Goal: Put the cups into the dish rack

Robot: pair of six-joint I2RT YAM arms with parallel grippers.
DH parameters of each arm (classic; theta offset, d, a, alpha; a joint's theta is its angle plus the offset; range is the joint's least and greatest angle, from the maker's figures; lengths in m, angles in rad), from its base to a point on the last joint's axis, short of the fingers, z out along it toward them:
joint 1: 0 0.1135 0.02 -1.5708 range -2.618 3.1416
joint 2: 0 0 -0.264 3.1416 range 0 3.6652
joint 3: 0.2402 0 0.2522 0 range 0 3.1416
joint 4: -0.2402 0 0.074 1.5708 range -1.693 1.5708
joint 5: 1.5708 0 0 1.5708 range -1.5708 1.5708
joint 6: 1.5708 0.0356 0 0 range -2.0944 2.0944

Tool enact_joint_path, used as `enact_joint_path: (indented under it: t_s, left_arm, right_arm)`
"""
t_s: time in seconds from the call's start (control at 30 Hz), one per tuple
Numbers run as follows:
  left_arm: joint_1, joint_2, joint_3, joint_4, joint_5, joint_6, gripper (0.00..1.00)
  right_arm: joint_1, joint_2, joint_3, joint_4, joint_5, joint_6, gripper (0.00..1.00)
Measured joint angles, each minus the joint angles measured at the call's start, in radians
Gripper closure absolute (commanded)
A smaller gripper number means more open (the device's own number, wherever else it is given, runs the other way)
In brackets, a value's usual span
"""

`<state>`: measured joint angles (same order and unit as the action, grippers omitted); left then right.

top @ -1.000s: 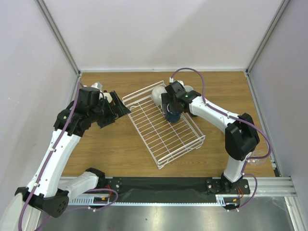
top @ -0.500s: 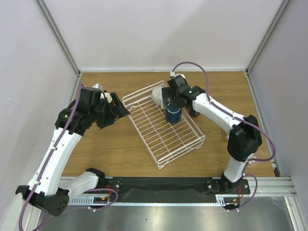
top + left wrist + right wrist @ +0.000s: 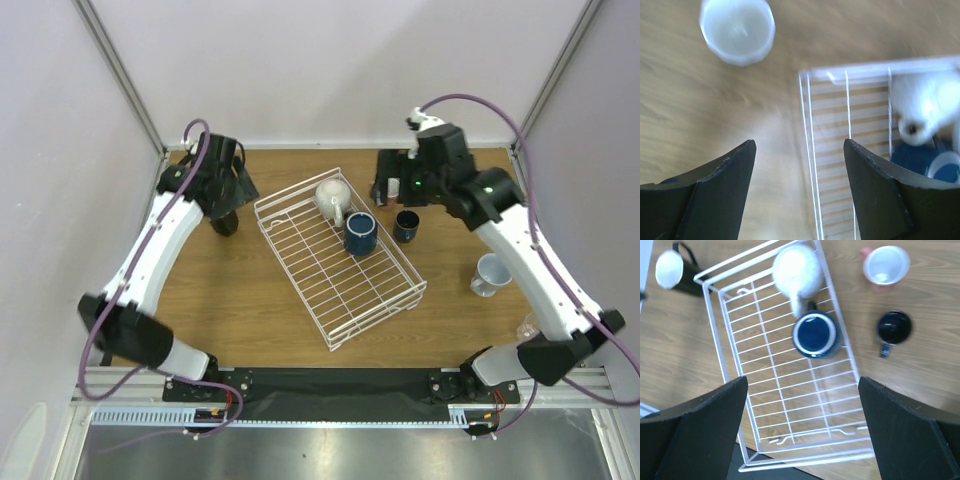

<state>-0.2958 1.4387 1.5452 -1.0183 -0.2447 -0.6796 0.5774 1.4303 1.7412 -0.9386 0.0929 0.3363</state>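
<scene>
The white wire dish rack lies slantwise in the middle of the table. In it a cream-white cup and a navy cup stand upside down. Outside it stand a dark cup, a pale grey-blue cup and a black cup. My left gripper hangs open over the black cup's white inside, holding nothing. High above the rack my right gripper is open and empty. A pink cup shows beyond the dark cup.
Pale walls and metal posts close in the table at the back and on both sides. The black base rail runs along the near edge. Bare wood lies left of the rack and in front of the pale cup.
My right gripper has let go of the navy cup in the rack and risen up and back. The left arm has swung from beside the rack to the back-left corner.
</scene>
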Motion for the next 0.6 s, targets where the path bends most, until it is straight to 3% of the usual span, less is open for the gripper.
enact_joint_path:
  t_s: [0.37, 0.6]
  left_arm:
    - [0.098, 0.464, 0.381, 0.031, -0.123, 0.087, 0.23]
    - [0.147, 0.602, 0.44, 0.003, -0.128, 0.076, 0.23]
  right_arm:
    - [-0.201, -0.095, -0.006, -0.152, -0.064, -0.034, 0.01]
    - [-0.253, -0.101, -0.017, -0.164, -0.075, -0.035, 0.01]
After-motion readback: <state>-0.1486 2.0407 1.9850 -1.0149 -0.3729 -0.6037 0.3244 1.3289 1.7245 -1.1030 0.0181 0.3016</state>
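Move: The black-and-white cup standing alone on the table is next for the left hand: about 9 cm ahead, 7 cm to its left and some 19 cm below. The rack's far left corner is roughly 8 cm ahead of that hand, 3 cm to its right and 17 cm down; the round white mug in the rack is about 11 cm ahead and 20 cm right, 17 cm below. From the right hand the cup lies some 11 cm ahead, 36 cm left and 28 cm below. Forward first and then mostly down, the left hand swings out towards the black-and-white cup, about 14 cm forward, 8 cm lower and 6 cm left, turning some 15 degrees, with its part-open fingers unchanged and not yet on the cup. The empty right hand, still open, slides about 9 cm right, away from the mugs in the rack, turning slightly clockwise. ##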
